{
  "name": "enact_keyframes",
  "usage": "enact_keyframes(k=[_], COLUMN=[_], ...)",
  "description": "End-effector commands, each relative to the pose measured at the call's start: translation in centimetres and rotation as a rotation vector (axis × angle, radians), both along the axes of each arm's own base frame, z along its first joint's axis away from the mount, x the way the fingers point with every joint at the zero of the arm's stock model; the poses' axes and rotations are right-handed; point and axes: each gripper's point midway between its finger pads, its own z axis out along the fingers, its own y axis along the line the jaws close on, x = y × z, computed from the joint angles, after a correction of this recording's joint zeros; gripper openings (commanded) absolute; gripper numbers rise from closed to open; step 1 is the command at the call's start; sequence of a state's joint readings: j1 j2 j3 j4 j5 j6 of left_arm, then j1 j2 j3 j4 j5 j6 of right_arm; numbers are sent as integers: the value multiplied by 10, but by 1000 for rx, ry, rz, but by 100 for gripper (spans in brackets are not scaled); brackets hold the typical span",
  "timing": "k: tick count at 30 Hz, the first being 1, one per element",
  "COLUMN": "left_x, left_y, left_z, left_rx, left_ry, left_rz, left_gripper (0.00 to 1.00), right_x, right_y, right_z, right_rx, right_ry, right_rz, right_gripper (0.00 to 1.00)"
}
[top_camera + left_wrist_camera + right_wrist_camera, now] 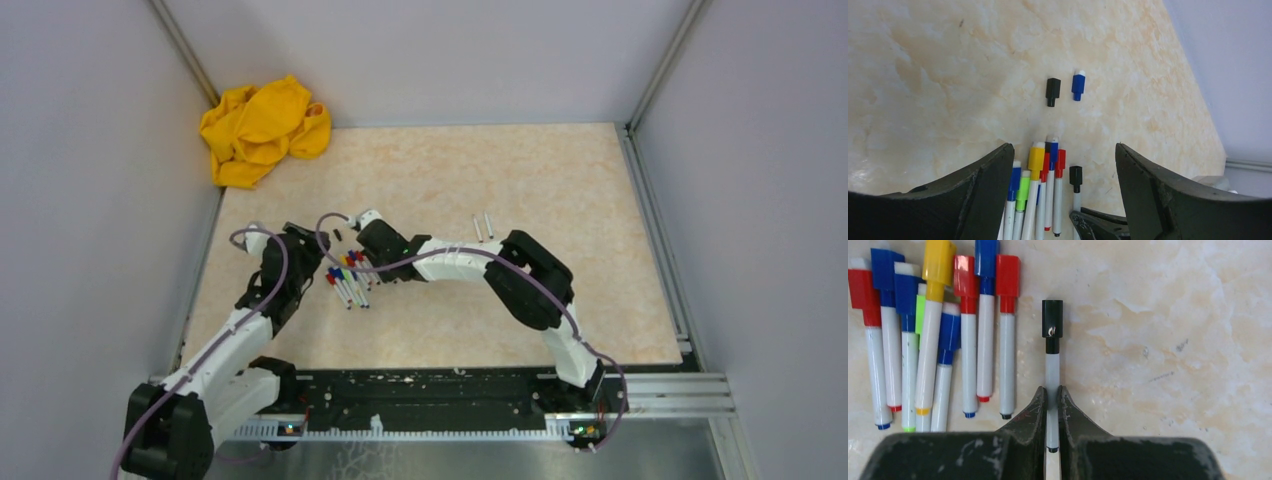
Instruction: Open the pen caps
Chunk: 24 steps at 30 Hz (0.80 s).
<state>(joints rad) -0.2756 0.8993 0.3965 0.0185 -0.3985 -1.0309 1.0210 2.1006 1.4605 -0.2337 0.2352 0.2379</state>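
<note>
A bundle of white markers lies on the table, their pen caps (938,270) red, blue, yellow and green. Just right of the bundle lies one marker (1052,367) with a black cap (1052,320) on it. My right gripper (1052,390) is shut on this marker's barrel, below the cap. My left gripper (1063,146) hangs open over the capped ends of the bundle (1036,157) and holds nothing. The black-capped marker (1075,177) lies between its fingers, and the right fingers (1098,225) show at the bottom edge. Two loose caps, one black (1052,91) and one blue (1078,86), lie farther out.
Two bare marker barrels (483,226) lie right of the arms' meeting point. A crumpled yellow cloth (262,130) sits in the far left corner. Grey walls close in the table (520,180) on three sides.
</note>
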Motion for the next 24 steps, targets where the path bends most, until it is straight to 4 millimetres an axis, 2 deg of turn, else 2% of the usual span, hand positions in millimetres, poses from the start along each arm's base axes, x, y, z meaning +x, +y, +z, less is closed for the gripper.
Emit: enact_keyframes(k=[1,7,11,18,24], left_x=[12,23,30,35,42], left_y=[-29,-63,-83,-115,-132], left_z=[11,16,17,11,10], left_rx=[-66,-143,-173,-234,-248], left_ry=[-57,-95,-89,-67,-61], left_rz=[-122,-275,-368,-493,-534], left_gripper=[81,81,80,78,76], right_x=[6,5,4,1,0], right_y=[-5,-7,-7,-5,-3], right_z=[56,87,97,108,114], right_rx=[121,265,319,387,414], right_ry=[-36,-6,9,35,43], right_rz=[-15,8,28,61,81], right_gripper=[0,0,0,0,0])
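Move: Out to the left hand's right, about 15 cm, and 3 cm ahead lies the black cap on the marker the right hand already grips, roughly 10 cm below. The nearest red-capped marker is centred 2 cm left of that cap and 4 cm nearer. Two loose caps lie beyond: black 6 cm ahead and 6 cm right of the left hand, blue about 9 and 9. From the right hand, the held black cap is 4 cm ahead, 2 cm left, about level. Lifting the marker by its barrel, the right hand rises about 7 cm and drifts slightly right, its left side tilting up, then nearly stops. The left hand sweeps some 11 cm right and a little forward, sinking slightly and turning about 25 degrees clockwise, to bring its wide-open fingers towards the black cap. ##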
